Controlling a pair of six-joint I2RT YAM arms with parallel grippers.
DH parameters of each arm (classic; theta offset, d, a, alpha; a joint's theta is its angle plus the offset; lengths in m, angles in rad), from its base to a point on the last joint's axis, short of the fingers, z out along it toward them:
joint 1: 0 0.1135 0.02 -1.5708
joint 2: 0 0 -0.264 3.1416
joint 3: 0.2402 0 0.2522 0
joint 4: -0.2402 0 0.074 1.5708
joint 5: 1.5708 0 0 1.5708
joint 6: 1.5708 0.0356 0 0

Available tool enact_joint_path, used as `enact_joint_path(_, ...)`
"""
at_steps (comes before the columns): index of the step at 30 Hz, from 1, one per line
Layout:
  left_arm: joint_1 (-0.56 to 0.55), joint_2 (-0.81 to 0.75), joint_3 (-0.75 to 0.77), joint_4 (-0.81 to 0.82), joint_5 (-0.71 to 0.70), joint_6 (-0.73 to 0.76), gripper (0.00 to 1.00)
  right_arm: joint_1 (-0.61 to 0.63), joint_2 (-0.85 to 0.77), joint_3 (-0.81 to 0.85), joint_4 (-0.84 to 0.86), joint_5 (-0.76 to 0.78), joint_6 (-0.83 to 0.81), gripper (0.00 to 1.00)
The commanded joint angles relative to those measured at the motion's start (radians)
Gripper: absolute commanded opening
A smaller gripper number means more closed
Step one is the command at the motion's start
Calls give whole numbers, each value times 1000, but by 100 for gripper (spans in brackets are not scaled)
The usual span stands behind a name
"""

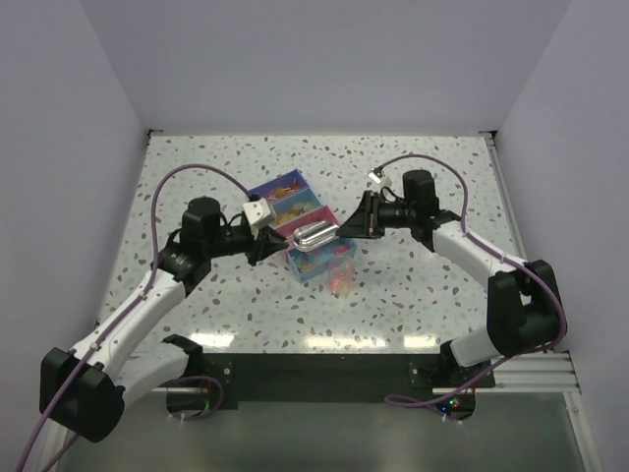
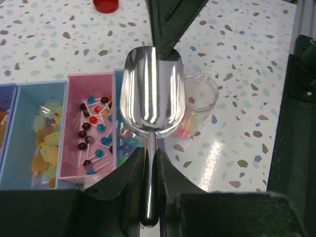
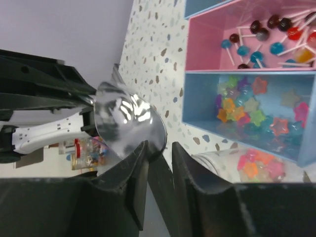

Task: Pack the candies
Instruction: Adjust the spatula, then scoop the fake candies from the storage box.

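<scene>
My left gripper (image 2: pixel 150 150) is shut on the handle of a shiny metal scoop (image 2: pixel 153 89), whose bowl looks empty and hangs over the tray's right end (image 1: pixel 316 236). Opposite it, my right gripper (image 3: pixel 158 145) is at the scoop's front rim (image 3: pixel 126 123); its jaws stand slightly apart and the rim lies against one finger. Star-shaped candies (image 3: pixel 247 108) fill the blue compartment. More candies (image 3: pixel 256 165) lie in a clear jar (image 2: pixel 197 98) just right of the tray, below the scoop (image 1: pixel 341 275).
The divided tray (image 1: pixel 295 211) also holds lollipops (image 2: pixel 91 133) in a pink compartment and yellow sweets (image 2: pixel 44 148) in a light blue one. A round red lid (image 2: pixel 106 5) lies on the speckled table behind. White walls close in the table.
</scene>
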Motion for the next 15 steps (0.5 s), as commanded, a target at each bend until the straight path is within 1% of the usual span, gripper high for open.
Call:
enact_joint_path(1, 30, -10, 113, -75, -140, 58, 0, -21, -42, 50, -186, 90, -142, 31)
enact_joint_path(2, 30, -1, 156, -155, -158, 76, 0, -21, -46, 96, -284, 116, -206, 39)
enact_joint_path(3, 30, 8, 182, -200, -169, 108, 0, -21, -51, 122, -333, 151, -240, 51)
enact_joint_path(4, 30, 25, 204, -240, -175, 122, 0, -22, -54, 147, -381, 221, -270, 54)
enact_joint_path(5, 30, 32, 245, -315, -200, 138, 0, -24, -57, 195, -464, 271, -317, 57)
enact_joint_path(6, 30, 48, 263, -351, -209, 158, 0, -22, -62, 213, -492, 315, -333, 60)
enact_joint_path(7, 30, 58, 283, -386, -217, 170, 0, -22, -72, 222, -507, 356, -340, 61)
enact_joint_path(8, 30, 67, 320, -452, -214, 179, 0, -22, -80, 221, -512, 440, -343, 61)
enact_joint_path(12, 12, 114, 394, -581, -200, 204, 0, -12, -62, 210, -523, 552, -356, 62)
enact_joint_path(15, -51, 163, 443, -665, -266, 204, 0, 14, -24, 217, -535, 618, -374, 63)
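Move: The left hand still grips the spatula's handle; the pink lollipop compartment lies about 11 cm ahead of that hand, 4 cm right and 17 cm below, with the blue star-candy compartment some 5 cm ahead and 8 cm right. The jar is 2 cm ahead, 13 cm right. At the right hand's barely open fingertips is the blade's end; the blade's middle lies about 4 cm left, 1 cm back and 1 cm below. Drawing apart: the right hand spreads its fingers wide, comes free of the spatula's blade end and backs off about 6 cm right and 4 cm forward, sinking slightly and tipping its fingers down some 25 degrees. The left, keeping its grip on the handle, carries the spatula forward, left and up about 5 cm, tipping the blade down some 15 degrees, then eases slightly back and down. ##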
